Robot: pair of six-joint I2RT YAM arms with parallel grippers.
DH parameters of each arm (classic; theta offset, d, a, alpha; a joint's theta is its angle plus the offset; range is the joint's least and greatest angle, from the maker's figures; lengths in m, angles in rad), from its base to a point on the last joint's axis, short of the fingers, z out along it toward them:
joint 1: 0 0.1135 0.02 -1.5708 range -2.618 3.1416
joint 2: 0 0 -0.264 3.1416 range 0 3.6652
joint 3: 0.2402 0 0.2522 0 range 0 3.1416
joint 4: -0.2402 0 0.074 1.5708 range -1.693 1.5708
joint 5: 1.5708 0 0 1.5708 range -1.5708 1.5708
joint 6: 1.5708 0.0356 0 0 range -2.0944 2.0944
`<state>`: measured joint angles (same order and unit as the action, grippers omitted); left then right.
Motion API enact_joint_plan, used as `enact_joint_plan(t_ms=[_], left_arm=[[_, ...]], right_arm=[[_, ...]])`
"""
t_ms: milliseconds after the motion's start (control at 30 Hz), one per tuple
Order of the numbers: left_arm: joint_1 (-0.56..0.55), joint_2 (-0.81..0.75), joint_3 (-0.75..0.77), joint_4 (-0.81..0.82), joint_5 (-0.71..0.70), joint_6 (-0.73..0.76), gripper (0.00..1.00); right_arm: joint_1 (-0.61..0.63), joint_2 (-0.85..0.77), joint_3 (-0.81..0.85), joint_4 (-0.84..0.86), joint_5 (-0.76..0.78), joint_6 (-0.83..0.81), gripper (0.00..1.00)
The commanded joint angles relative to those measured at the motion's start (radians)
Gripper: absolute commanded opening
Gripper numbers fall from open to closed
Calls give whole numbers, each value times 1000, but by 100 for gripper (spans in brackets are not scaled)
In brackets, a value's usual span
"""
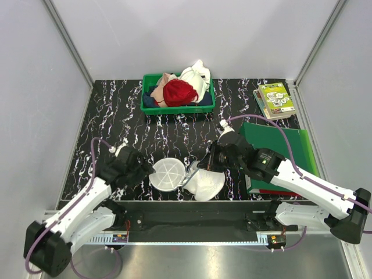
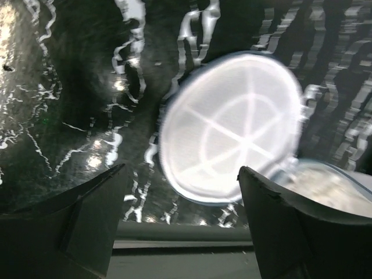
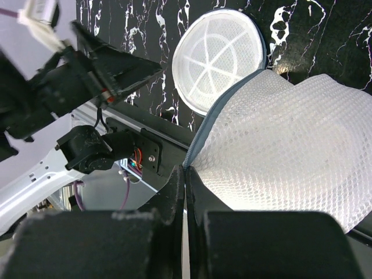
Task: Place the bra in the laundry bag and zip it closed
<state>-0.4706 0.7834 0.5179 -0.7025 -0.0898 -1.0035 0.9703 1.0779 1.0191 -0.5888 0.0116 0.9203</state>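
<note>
The laundry bag lies open near the table's front edge. Its flat round mesh half [image 1: 166, 174] [image 2: 232, 125] [image 3: 218, 55] rests on the black table. The domed half [image 1: 208, 183] [image 3: 290, 157] is tilted up beside it. My right gripper [image 1: 197, 167] [image 3: 187, 174] is shut on this half's grey zip rim [image 3: 216, 113]. At the flat half's left edge my left gripper [image 1: 149, 171] [image 2: 182, 168] is open and holds nothing. A white garment that looks like the bra [image 1: 196, 74] lies in the green bin at the back.
The green bin [image 1: 149, 106] also holds a red bunched garment [image 1: 178, 92] and a beige cloth [image 1: 167, 80]. A green folder [image 1: 279, 145] lies on the right under my right arm, with books [image 1: 274, 100] behind it. A metal rail runs along the near edge.
</note>
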Motion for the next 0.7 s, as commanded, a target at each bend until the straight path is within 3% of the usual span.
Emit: enact_joint_plan(t_ms=[0, 267, 367, 467, 633, 667], left_arm=[[13, 89, -41, 128, 42, -6, 76], [13, 152, -124, 219, 70, -66, 63], [13, 189, -134, 299, 84, -57, 54], [13, 252, -124, 348, 116, -43, 42], [18, 228, -53, 309, 49, 31, 0], [18, 209, -18, 244, 4, 72, 0]], right_arm=[[-5, -27, -5, 17, 24, -12, 0], [-4, -15, -2, 29, 21, -18, 0], [-5, -7, -1, 33, 18, -17, 0], [-4, -6, -2, 37, 19, -20, 0], [-7, -9, -14, 37, 22, -24, 0], [-5, -10, -19, 37, 27, -29, 0]])
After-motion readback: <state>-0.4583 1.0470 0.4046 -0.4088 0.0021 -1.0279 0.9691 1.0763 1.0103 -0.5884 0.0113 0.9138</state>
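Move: The left rim of the laundry bag's open, flat lid lies about 6 cm below the left gripper, some 2 cm to its right and 1 cm ahead; the lid's middle is roughly 9 cm to this gripper's right and 2 cm ahead. The white mesh bag body lies about 27 cm to its right and 3 cm back. From the right gripper, already holding the body's grey rim, the lid's left rim is some 24 cm left, 5 cm back and 15 cm below. Bring the open left gripper down about 5 cm to the left rim of the bag's lid, tipping the fingers slightly steeper. Close to the table, ease it some 2 cm right and a little forward onto the rim while shutting the fingers to pinch the edge. Keep the right gripper still and closed on the bag body's rim. ##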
